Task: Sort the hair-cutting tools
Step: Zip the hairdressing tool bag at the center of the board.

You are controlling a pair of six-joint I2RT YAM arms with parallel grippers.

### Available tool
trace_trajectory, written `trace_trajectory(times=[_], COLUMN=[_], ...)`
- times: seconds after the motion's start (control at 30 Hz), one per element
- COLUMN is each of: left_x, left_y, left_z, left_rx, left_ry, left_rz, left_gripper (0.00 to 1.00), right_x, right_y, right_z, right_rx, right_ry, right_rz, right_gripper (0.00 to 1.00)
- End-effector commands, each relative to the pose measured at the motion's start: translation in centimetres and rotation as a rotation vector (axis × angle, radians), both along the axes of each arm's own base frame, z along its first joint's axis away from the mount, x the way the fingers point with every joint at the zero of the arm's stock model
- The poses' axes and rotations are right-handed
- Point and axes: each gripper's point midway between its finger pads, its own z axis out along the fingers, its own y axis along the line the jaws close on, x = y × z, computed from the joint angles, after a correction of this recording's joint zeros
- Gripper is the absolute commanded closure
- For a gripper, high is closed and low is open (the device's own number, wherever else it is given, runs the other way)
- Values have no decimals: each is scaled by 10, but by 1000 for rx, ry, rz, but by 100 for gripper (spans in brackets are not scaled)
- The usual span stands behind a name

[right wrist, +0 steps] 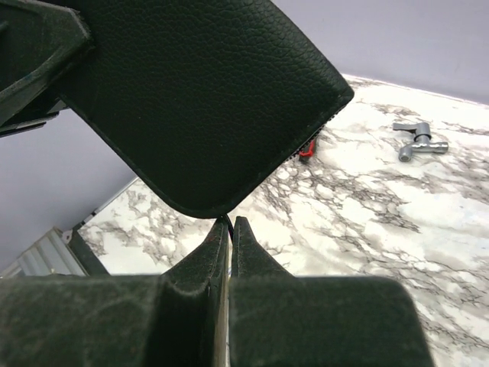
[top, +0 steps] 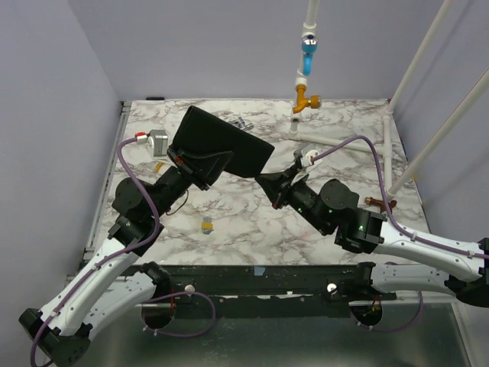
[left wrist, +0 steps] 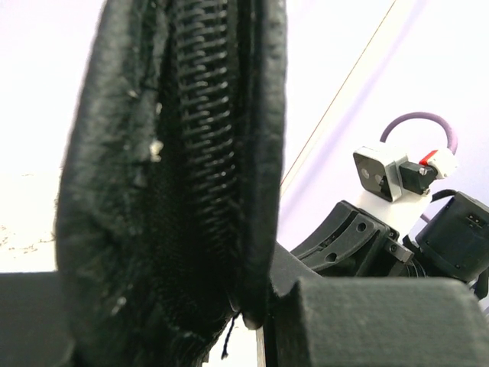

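No hair-cutting tools show in any view. A black leather zip pouch (top: 221, 141) hangs above the marble table (top: 252, 222). My left gripper (top: 200, 172) is shut on the pouch's near left edge. In the left wrist view the zip (left wrist: 202, 153) runs up between that gripper's (left wrist: 229, 313) fingers. My right gripper (top: 263, 180) meets the pouch's lower right corner. In the right wrist view the pouch (right wrist: 206, 99) fills the top, and the right gripper (right wrist: 231, 222) is shut on a thin black cord at that corner.
A grey tap handle (right wrist: 416, 138) lies at the back of the table. An orange and blue tap fitting (top: 307, 92) stands on a white pipe at the back. A small yellow piece (top: 206, 225) lies near the front. White pipes (top: 428, 99) cross the right side.
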Motion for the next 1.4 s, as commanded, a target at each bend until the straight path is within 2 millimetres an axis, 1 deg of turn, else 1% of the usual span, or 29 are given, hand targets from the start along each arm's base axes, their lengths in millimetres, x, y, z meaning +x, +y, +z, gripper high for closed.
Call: trace_trajectory(times=[0.0,0.23,0.5,0.57,0.6,0.63,0.67,0.7,0.73,0.77,0.83,0.87,0.93,1.0,1.1,1.23,1.3,1.37], left_x=[-16,-24,-30,-31,-30,-31,-31,-33,-38,-45,-59,-63,-70,-73,-76,-80,-81,-84], left_y=[8,14,11,12,12,14,15,16,18,19,23,24,24,21,16,13,12,11], left_z=[11,8,4,6,6,8,10,13,20,26,40,44,50,52,53,57,59,61], left_rx=[-14,-2,0,-6,-8,-13,-23,-34,-53,-73,-116,-125,-135,-147,-174,-193,-198,-204], left_ry=[-63,-69,-55,-57,-56,-57,-54,-59,-87,-132,-206,-220,-240,-244,-239,-242,-244,-249], left_rz=[-17,-13,-50,-47,-44,-38,-35,-37,-48,-68,-96,-107,-134,-172,-227,-268,-283,-300], left_gripper=[100,100,100,100,100,100,100,100,100,100,100,100,100,100,100,100,100,100], right_x=[28,32,33,28,22,15,6,-2,-10,-12,-15,-16,-23,-26,-32,-46,-50,-52], right_y=[-42,-54,-54,-50,-44,-36,-29,-21,-16,-15,-25,-29,-33,-31,-23,-12,-11,-13], right_z=[4,-3,-6,-4,-1,0,3,4,6,8,19,22,35,40,45,56,63,70], right_rx=[-47,-86,-94,-81,-65,-58,-49,-43,-38,-18,64,102,178,214,264,343,386,434], right_ry=[-33,-48,-47,-53,-65,-79,-89,-93,-99,-91,-77,-70,-74,-54,-22,2,12,23], right_rz=[-236,-292,-297,-255,-199,-130,-60,3,58,71,54,47,68,88,132,227,255,261], right_gripper=[99,99,99,99,99,94,79,66,56,53,51,50,50,49,48,45,45,44])
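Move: My shut right fingers have the zipper pull at the bag's near right corner, right at the hand point. The bag's middle is about 8 cm to the left of that hand, 4 cm ahead and some 5 cm higher. My left hand grips the bag; its middle lies about 3 cm ahead of that hand, 1 cm right and 2 cm up. From the left hand, the zipper pull is roughly 9 cm right, 2 cm back and 5 cm lower. I ease my right hand off, then dart it about 5 cm right and forward, away from the bag, turning clockwise with the fingers shut. Then I open them about halfway and swing back towards my base and up, rolling the hand's left side upward. My left hand keeps its grip and draws the bag back about 6 cm, then also up, turning it clockwise. ##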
